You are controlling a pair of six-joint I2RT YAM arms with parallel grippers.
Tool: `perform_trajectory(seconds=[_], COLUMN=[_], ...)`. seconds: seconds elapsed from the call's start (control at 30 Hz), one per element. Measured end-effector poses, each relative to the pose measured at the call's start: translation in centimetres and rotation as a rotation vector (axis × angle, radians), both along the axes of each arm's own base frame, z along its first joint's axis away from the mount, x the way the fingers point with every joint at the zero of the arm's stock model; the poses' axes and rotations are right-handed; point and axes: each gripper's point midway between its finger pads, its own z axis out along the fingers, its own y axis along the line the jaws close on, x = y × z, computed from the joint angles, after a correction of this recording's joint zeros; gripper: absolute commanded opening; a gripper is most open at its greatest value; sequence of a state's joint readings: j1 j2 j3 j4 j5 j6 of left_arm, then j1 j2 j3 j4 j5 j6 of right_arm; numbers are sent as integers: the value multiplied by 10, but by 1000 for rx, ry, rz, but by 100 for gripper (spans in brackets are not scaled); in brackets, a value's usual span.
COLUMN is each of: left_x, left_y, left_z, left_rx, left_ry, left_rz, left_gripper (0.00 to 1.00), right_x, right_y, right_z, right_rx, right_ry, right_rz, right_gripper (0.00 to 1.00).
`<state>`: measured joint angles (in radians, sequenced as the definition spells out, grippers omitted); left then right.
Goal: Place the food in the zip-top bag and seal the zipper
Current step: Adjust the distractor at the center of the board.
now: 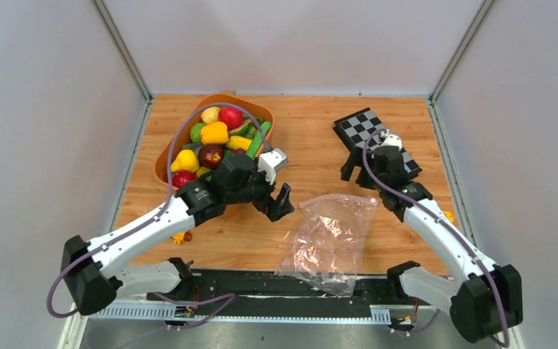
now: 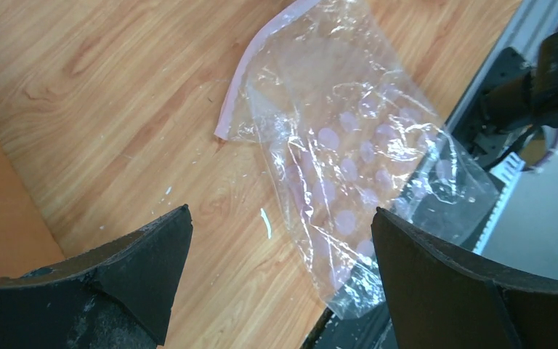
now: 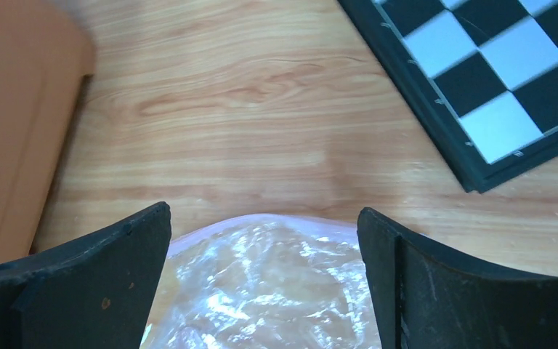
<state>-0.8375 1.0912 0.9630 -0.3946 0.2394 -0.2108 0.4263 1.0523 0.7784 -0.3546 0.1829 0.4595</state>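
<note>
The food (image 1: 214,138), glossy toy fruits and vegetables in yellow, red and green, is piled in the orange tub (image 1: 161,163) at the back left. The clear zip-top bag (image 1: 330,236) lies flat and empty at the front centre, its lower end over the black rail. Its zipper (image 1: 338,197) runs along the far edge, seen as a pinkish strip (image 2: 241,80) in the left wrist view. My left gripper (image 1: 280,203) hangs open just left of the bag (image 2: 356,145), holding nothing. My right gripper (image 1: 357,173) is open above the bag's mouth (image 3: 261,283), also holding nothing.
A black-and-white checkerboard (image 1: 367,127) lies at the back right, under the right arm. Small yellow toys sit near the left arm (image 1: 183,236) and at the right edge (image 1: 448,216). A black rail (image 1: 261,283) runs along the near edge.
</note>
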Motion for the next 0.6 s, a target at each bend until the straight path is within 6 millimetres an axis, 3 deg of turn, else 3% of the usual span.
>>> perform_trajectory(seconds=[0.07,0.17,0.3,0.47,0.6], left_x=[6,16,28,36,41], left_y=[-7,-7,-1,4,9], left_z=[-15,-32,-49,-67,-80], left_rx=[38,78,125,165,200], left_ry=[7,9,-3,-10,-11], left_rz=[18,61,124,171,200], left_gripper=[100,100,100,100,100], right_x=[8,26,54,97,131], right_y=[-21,-37,-26,-12,-13], right_z=[-15,-42,-70,-79,-89], right_rx=[27,64,89,117,121], right_ry=[48,148,273,307,313], right_rz=[-51,-85,-38,2,-9], right_gripper=[100,100,100,100,100])
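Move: Ahead and to the right of the right hand lies the chessboard, its middle some 14 cm farther out, 8 cm right and 14 cm below; the zip-top bag's middle is about 14 cm back, 5 cm left and 15 cm down. From the left hand, the chessboard is roughly 22 cm ahead, 27 cm right and 20 cm below, the bag some 6 cm back and 13 cm right, the orange bin about 21 cm ahead and 17 cm left. Swinging a little right as it sinks, the open right hand then reaches forward, about 13 cm out and 9 cm down, to the chessboard's left edge, its fingers tipping down nearly 20 degrees. The left hand, also open, lowers some 8 cm and eases forward over the bare wood left of the bag, turning slightly counter-clockwise. Contact with the board can't be made out. ##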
